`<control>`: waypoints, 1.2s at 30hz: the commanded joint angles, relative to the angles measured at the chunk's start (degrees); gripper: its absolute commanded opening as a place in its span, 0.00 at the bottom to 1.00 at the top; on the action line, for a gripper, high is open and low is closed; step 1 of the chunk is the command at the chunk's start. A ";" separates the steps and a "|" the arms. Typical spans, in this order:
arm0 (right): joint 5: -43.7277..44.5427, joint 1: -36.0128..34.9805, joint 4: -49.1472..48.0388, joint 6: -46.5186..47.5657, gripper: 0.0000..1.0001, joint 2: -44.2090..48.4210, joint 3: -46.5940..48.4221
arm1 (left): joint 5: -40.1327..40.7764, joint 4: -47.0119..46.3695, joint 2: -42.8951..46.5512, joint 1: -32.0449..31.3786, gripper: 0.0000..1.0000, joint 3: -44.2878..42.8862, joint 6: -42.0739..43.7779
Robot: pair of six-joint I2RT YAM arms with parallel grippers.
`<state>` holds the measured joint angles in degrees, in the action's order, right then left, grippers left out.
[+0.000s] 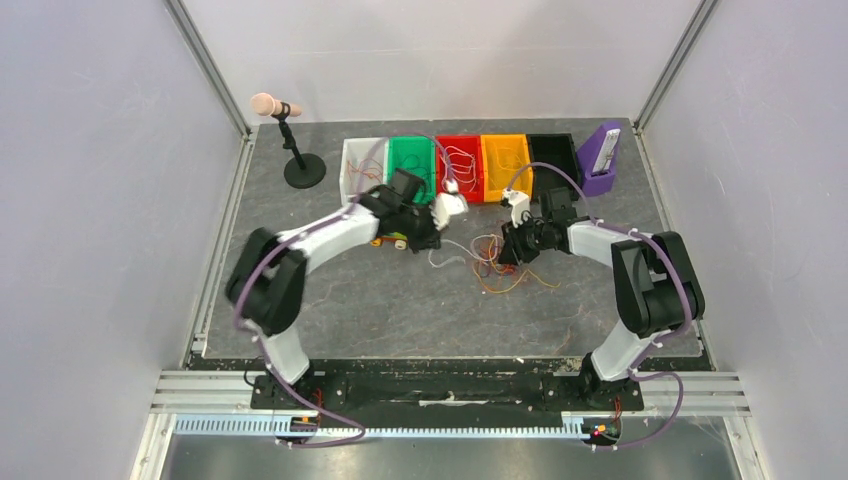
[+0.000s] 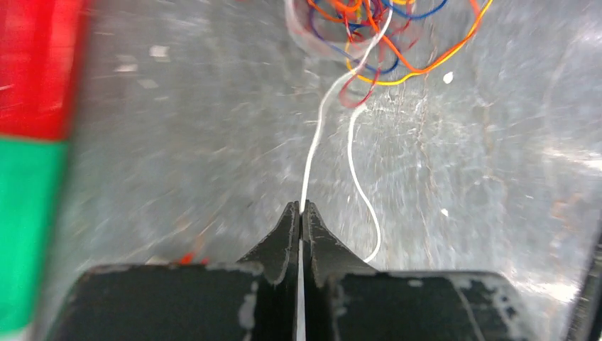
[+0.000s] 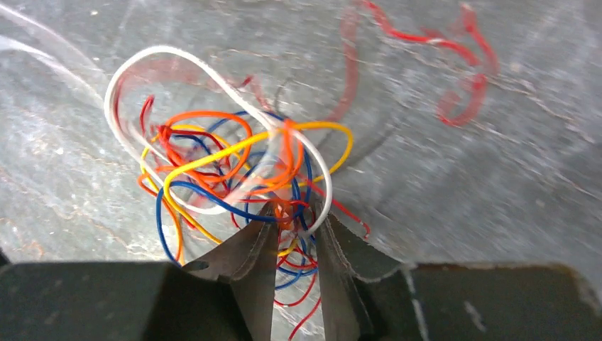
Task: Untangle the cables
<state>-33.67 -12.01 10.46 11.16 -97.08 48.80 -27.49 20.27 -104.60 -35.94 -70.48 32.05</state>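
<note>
The cables (image 1: 495, 265) lie as a loose tangle of orange, yellow, blue, red and white wires on the grey mat between my two arms. My left gripper (image 2: 302, 206) is shut on a white cable (image 2: 316, 135) that runs from its fingertips up to the tangle (image 2: 369, 28). In the top view the left gripper (image 1: 442, 214) sits left of the tangle, near the bins. My right gripper (image 3: 298, 213) has its jaws apart with several strands of the tangle (image 3: 227, 163) between them; a white loop touches the right fingertip. The right gripper (image 1: 506, 246) is over the tangle's right side.
A row of bins stands at the back: white (image 1: 352, 170), green (image 1: 412, 178), red (image 1: 470, 190), orange (image 1: 494, 185), black (image 1: 553, 150), with a purple box (image 1: 600, 160) at its right end. A microphone stand (image 1: 300, 168) is back left. A loose red cable (image 3: 440, 42) lies apart.
</note>
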 commanded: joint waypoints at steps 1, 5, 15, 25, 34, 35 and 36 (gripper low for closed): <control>7.21 2.55 1.76 1.06 0.28 1.45 -1.57 | -7.21 5.84 18.44 7.74 0.02 -4.61 -7.67; 9.03 3.14 1.67 1.41 0.29 1.80 -2.41 | -6.70 3.95 29.44 10.37 0.02 -6.79 -15.44; 9.10 3.76 1.89 2.92 0.36 2.99 -5.35 | -3.48 -2.45 31.22 17.67 0.02 -30.90 -33.90; 7.04 3.96 2.75 4.31 0.53 3.84 -6.34 | -2.48 -7.66 23.31 19.97 0.02 -51.93 -43.14; 0.88 3.94 7.12 6.41 0.75 8.95 -3.12 | -2.99 -10.97 19.01 19.95 0.02 -50.87 -46.10; 0.72 3.95 7.29 6.50 0.79 9.89 -2.57 | -3.01 -11.21 18.53 19.95 0.02 -50.06 -45.59; 0.71 3.94 7.59 6.51 0.81 10.50 -1.96 | -2.66 -11.34 18.07 19.86 0.02 -49.11 -45.50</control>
<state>-31.48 -8.43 13.82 16.12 -90.08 44.66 -30.20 10.39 -84.27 -16.19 -121.93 -10.90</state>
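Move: About 14 cm to the right of the left hand, 4 cm back and 5 cm below, lies the tangle that the white cable in its shut fingers runs from. The toy car stands some 9 cm to this hand's left and 3 cm ahead; the red bin is 17 cm ahead, 6 cm right. From the right hand, low with half-closed fingers in the cables, the tangle's middle is about 3 cm left and 2 cm back, the orange bin 20 cm ahead. Hauling the pinched white cable up and away from the tangle, the left hand shoots up nearly 60 cm, drifting some 11 cm left, while its fingers stay shut and swing from slanting down-right to pointing forward-right and slightly up. Low at the tangle, the right hand shifts about 3 cm right, then stays near the table and spreads its fingers wide. ##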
